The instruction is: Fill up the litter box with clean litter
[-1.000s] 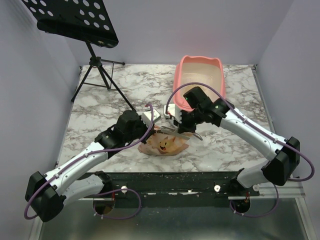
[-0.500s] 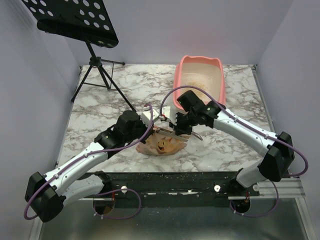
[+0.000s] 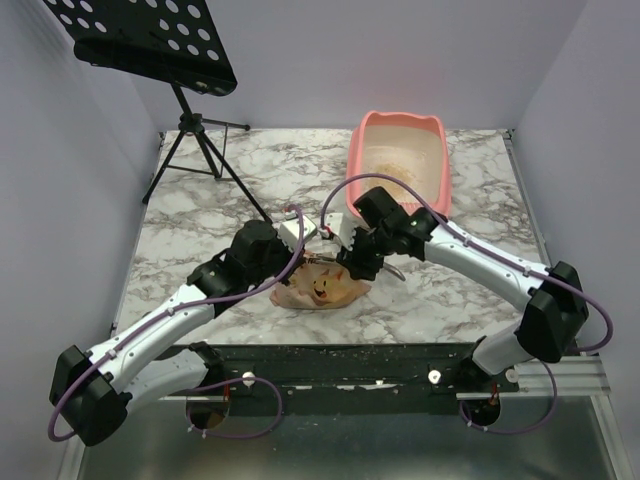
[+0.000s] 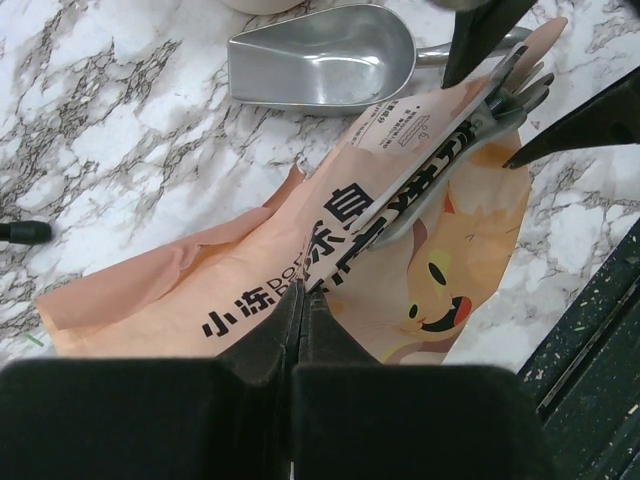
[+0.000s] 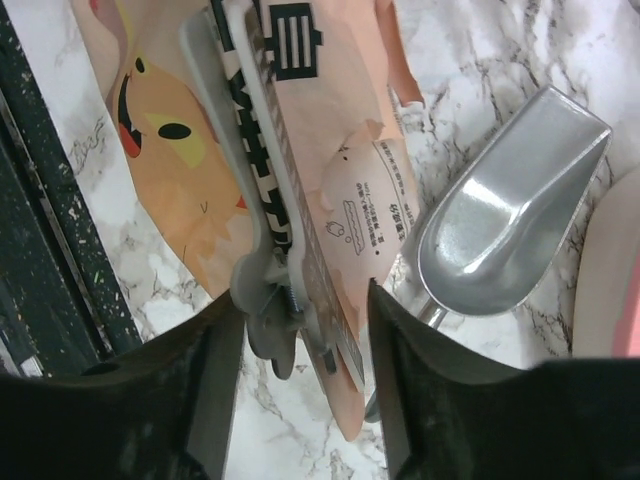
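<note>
The pink litter box (image 3: 368, 190) stands at the back right, with a thin layer of tan clean litter (image 3: 398, 162) inside. In front of it lies the orange-tan printed bag (image 3: 325, 289) (image 4: 250, 270), with a grey clip (image 4: 440, 165) (image 5: 255, 215) clamped across it. My left gripper (image 4: 303, 298) (image 3: 303, 242) is shut on the bag's edge. My right gripper (image 5: 300, 335) (image 3: 352, 267) is open, and its fingers (image 5: 215, 380) straddle the clip's end and the bag's corner. The pink rim of the litter box (image 5: 612, 290) shows at the right edge of the right wrist view.
A grey metal scoop (image 4: 320, 62) (image 5: 510, 230) (image 3: 392, 268) lies empty on the marble table between the bag and the litter box. A black music stand on a tripod (image 3: 195, 140) stands at the back left. The black base rail (image 3: 350, 365) runs along the near edge.
My right gripper came down a little at the bag's clip, then opened around it. The left gripper stayed shut on the bag.
</note>
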Controlling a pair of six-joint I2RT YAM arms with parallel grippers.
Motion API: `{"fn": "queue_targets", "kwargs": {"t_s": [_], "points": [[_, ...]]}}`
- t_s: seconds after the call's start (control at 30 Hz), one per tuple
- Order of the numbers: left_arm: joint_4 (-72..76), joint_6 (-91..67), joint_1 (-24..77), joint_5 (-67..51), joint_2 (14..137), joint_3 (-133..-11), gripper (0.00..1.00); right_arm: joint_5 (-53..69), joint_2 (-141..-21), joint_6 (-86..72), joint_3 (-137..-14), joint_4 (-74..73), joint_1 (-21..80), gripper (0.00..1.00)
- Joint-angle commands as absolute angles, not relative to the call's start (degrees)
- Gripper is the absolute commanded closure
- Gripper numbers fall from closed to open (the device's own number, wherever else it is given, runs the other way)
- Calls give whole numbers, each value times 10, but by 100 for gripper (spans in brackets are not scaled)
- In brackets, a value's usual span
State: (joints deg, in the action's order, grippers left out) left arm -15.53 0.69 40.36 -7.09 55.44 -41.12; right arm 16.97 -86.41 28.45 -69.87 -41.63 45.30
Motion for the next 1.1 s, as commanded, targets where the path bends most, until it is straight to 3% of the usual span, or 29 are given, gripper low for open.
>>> {"fn": "queue_targets", "kwargs": {"t_s": [0.0, 0.13, 0.3, 0.33, 0.37, 0.4, 0.43, 0.47, 0.6, 0.77, 1.07], "points": [[-105, 15, 402, -47, 538, -424, 100, 134, -817, 259, -689, -387, 454, 37], [-105, 16, 402, -43, 538, -424, 94, 113, -760, 244, -686, -358, 454, 31], [-110, 17, 402, -17, 525, -431, 62, 63, -712, 177, -711, -333, 454, 25], [-113, 21, 402, -17, 520, -432, 57, 54, -707, 161, -721, -334, 454, 21], [-115, 25, 402, -19, 516, -433, 53, 44, -702, 146, -729, -333, 454, 5], [-118, 24, 402, -24, 512, -435, 45, 40, -697, 131, -739, -333, 454, 0], [-127, 26, 402, -36, 509, -440, 30, 34, -693, 120, -747, -333, 454, 0], [-141, 32, 402, -49, 510, -456, 2, 24, -691, 106, -753, -333, 454, 0], [-187, 21, 403, -30, 517, -524, 1, -52, -685, 38, -773, -331, 454, 0], [-211, -17, 403, 80, 539, -579, 1, -229, -673, -89, -779, -324, 454, 0], [-208, -40, 402, 228, 591, -634, 1, -298, -628, -134, -720, -280, 455, 0]]}}
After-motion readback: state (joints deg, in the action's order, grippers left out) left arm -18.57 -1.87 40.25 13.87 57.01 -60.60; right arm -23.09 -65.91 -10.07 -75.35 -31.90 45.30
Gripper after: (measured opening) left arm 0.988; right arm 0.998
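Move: The left hand's shut fingers are on the litter bag's top by the left end of the grey clip, whose middle lies about 6 cm to their right, level and 2 cm below. From the right hand, its fingers partly open round the other end, the clip's middle is some 6 cm left, level in depth and height. The scoop lies about 7 cm ahead and 1 cm right of the right hand, 13 cm below; the litter box is some 27 cm ahead, 9 cm right, 9 cm below. The left fingers let go of the bag top by the clip, opening wide as that hand climbs about 14 cm, then also swings forward and a little left, tipping up. Already opening, the right fingers spread fully and come away from the clip's right end; that hand rises some 19 cm, then moves forward and right over the table towards the litter box, turning roughly 55 degrees clockwise and tilting up. ##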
